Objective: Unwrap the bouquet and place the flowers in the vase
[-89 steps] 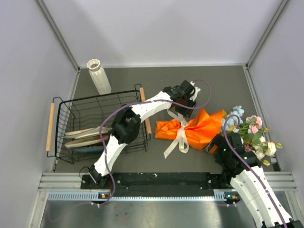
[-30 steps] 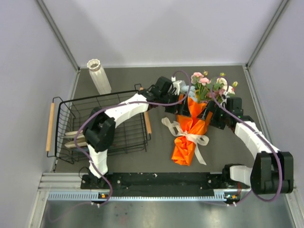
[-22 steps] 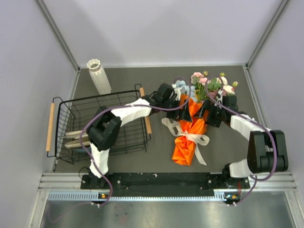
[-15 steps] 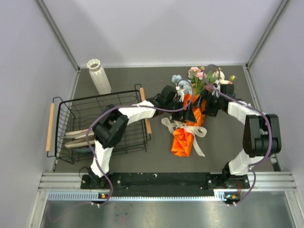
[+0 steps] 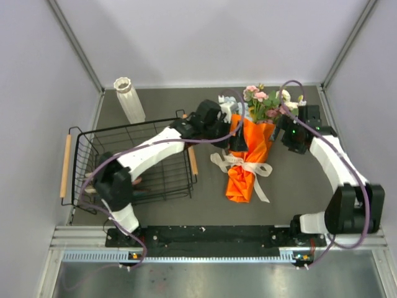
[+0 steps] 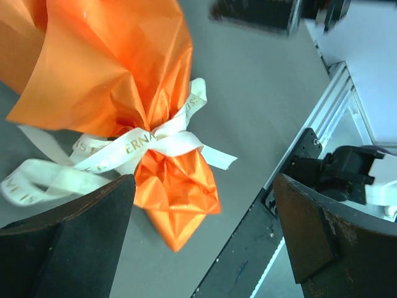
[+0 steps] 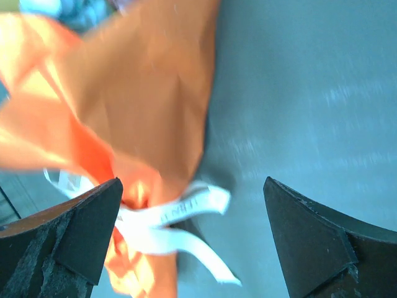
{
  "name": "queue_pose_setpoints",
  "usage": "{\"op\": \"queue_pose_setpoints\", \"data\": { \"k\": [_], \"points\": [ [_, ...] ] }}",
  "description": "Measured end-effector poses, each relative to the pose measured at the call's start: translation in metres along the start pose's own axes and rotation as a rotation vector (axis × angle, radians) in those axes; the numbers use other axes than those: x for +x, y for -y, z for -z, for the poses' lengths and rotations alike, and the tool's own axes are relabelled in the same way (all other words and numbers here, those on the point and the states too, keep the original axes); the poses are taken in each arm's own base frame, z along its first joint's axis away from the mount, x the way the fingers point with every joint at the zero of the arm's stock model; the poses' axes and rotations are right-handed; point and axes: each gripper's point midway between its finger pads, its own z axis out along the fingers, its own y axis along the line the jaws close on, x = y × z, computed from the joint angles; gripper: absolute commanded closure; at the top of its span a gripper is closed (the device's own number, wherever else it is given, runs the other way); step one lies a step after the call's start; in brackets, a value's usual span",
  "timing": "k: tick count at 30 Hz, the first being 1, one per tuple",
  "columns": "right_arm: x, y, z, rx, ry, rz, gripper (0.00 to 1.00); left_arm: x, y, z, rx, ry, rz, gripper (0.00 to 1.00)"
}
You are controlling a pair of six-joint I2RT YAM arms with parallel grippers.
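Observation:
The bouquet (image 5: 251, 155) lies on the dark table, its flowers (image 5: 265, 105) pointing to the far side and its twisted orange tail toward me. A cream ribbon bow (image 5: 245, 166) ties its waist. My left gripper (image 5: 234, 138) hangs open just left of the upper wrap. In its wrist view the ribbon (image 6: 133, 146) and orange tail (image 6: 177, 195) lie below the spread fingers, and the gripper (image 6: 198, 248) holds nothing. My right gripper (image 5: 286, 133) is open, just right of the wrap, and the right wrist view shows the gripper (image 7: 192, 242) empty over the ribbon (image 7: 180, 214). The white ribbed vase (image 5: 129, 99) stands upright at the far left.
A black wire dish rack (image 5: 93, 144) with wooden handles holds a few plates left of the bouquet, under my left forearm. Grey walls close in the table on three sides. The metal rail (image 5: 205, 239) with the arm bases runs along the near edge.
The bouquet, earlier lying sideways, now points its flowers to the far side. Over the last second both grippers came off the upper wrap; the right one drew back to the right.

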Motion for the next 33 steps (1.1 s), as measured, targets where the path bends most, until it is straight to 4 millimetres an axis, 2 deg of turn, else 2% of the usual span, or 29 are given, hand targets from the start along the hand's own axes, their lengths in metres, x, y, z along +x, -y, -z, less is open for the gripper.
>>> {"op": "queue_pose_setpoints", "data": {
  "k": [4,6,7,8,11,14,18,19,20,22,24,26,30,31,32,33],
  "points": [
    [0.040,0.010,0.042,0.004,0.038,0.028,0.05,-0.012,0.017,0.051,-0.006,0.090,-0.045,0.02],
    [0.063,0.005,0.055,-0.032,0.036,0.058,0.17,-0.011,0.022,0.067,0.003,0.120,-0.048,0.04],
    [0.075,0.003,0.059,-0.052,0.034,0.073,0.19,-0.008,0.023,0.072,0.011,0.124,-0.043,0.05],
    [0.087,0.000,0.061,-0.076,0.024,0.086,0.29,-0.004,0.024,0.076,0.020,0.125,-0.032,0.07],
    [0.122,-0.012,0.069,-0.178,-0.008,0.105,0.50,0.009,0.027,0.078,0.054,0.111,0.001,0.10],
    [0.137,-0.021,0.064,-0.260,-0.027,0.077,0.48,0.018,0.028,0.073,0.089,0.100,0.036,0.11],
    [0.158,-0.026,0.039,-0.332,-0.090,0.068,0.48,0.026,0.031,0.069,0.137,0.086,0.070,0.12],
    [0.163,-0.024,0.032,-0.330,-0.112,0.067,0.51,0.028,0.032,0.068,0.147,0.084,0.076,0.17],
    [0.167,-0.022,0.027,-0.327,-0.123,0.069,0.58,0.030,0.032,0.067,0.157,0.081,0.081,0.19],
    [0.169,-0.021,0.021,-0.332,-0.123,0.083,0.59,0.034,0.032,0.065,0.170,0.072,0.097,0.22],
    [0.164,-0.024,0.019,-0.347,-0.101,0.102,0.71,0.040,0.032,0.063,0.182,0.062,0.104,0.24],
    [0.161,-0.026,0.018,-0.356,-0.083,0.120,0.74,0.046,0.031,0.061,0.189,0.048,0.113,0.24],
    [0.155,-0.030,0.016,-0.376,-0.051,0.131,0.73,0.055,0.028,0.059,0.185,0.028,0.128,0.25],
    [0.155,-0.030,0.015,-0.380,-0.045,0.134,0.70,0.056,0.028,0.059,0.187,0.026,0.128,0.25],
    [0.155,-0.030,0.014,-0.385,-0.043,0.137,0.58,0.056,0.028,0.059,0.189,0.025,0.129,0.25],
    [0.157,-0.030,0.012,-0.387,-0.048,0.140,0.54,0.056,0.029,0.059,0.191,0.027,0.128,0.25]
  ]
}}
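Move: The ribbon's knot lies about 7 cm back and 12 cm to the left of the right hand, some 9 cm below it; its tail runs back towards the base from there. The wrapper's open mouth is about 8 cm left and 3 cm ahead, the pink flowers 13 cm ahead and 3 left, the wrapper's bottom tip 17 cm back and 13 left. From the left hand the knot is roughly 6 cm right, 1 cm back and 15 cm below. For the ribbon's tail beside the knot, the right hand sweeps back some 12 cm and left 9 cm, then sinks about 5 cm, turning roughly 20 degrees counter-clockwise while its fingers close to a narrow gap over the tail; contact can't be seen. The left hand rises about 5 cm, then settles again, drawing back and left off the wrapper, fingers closing only partly. ##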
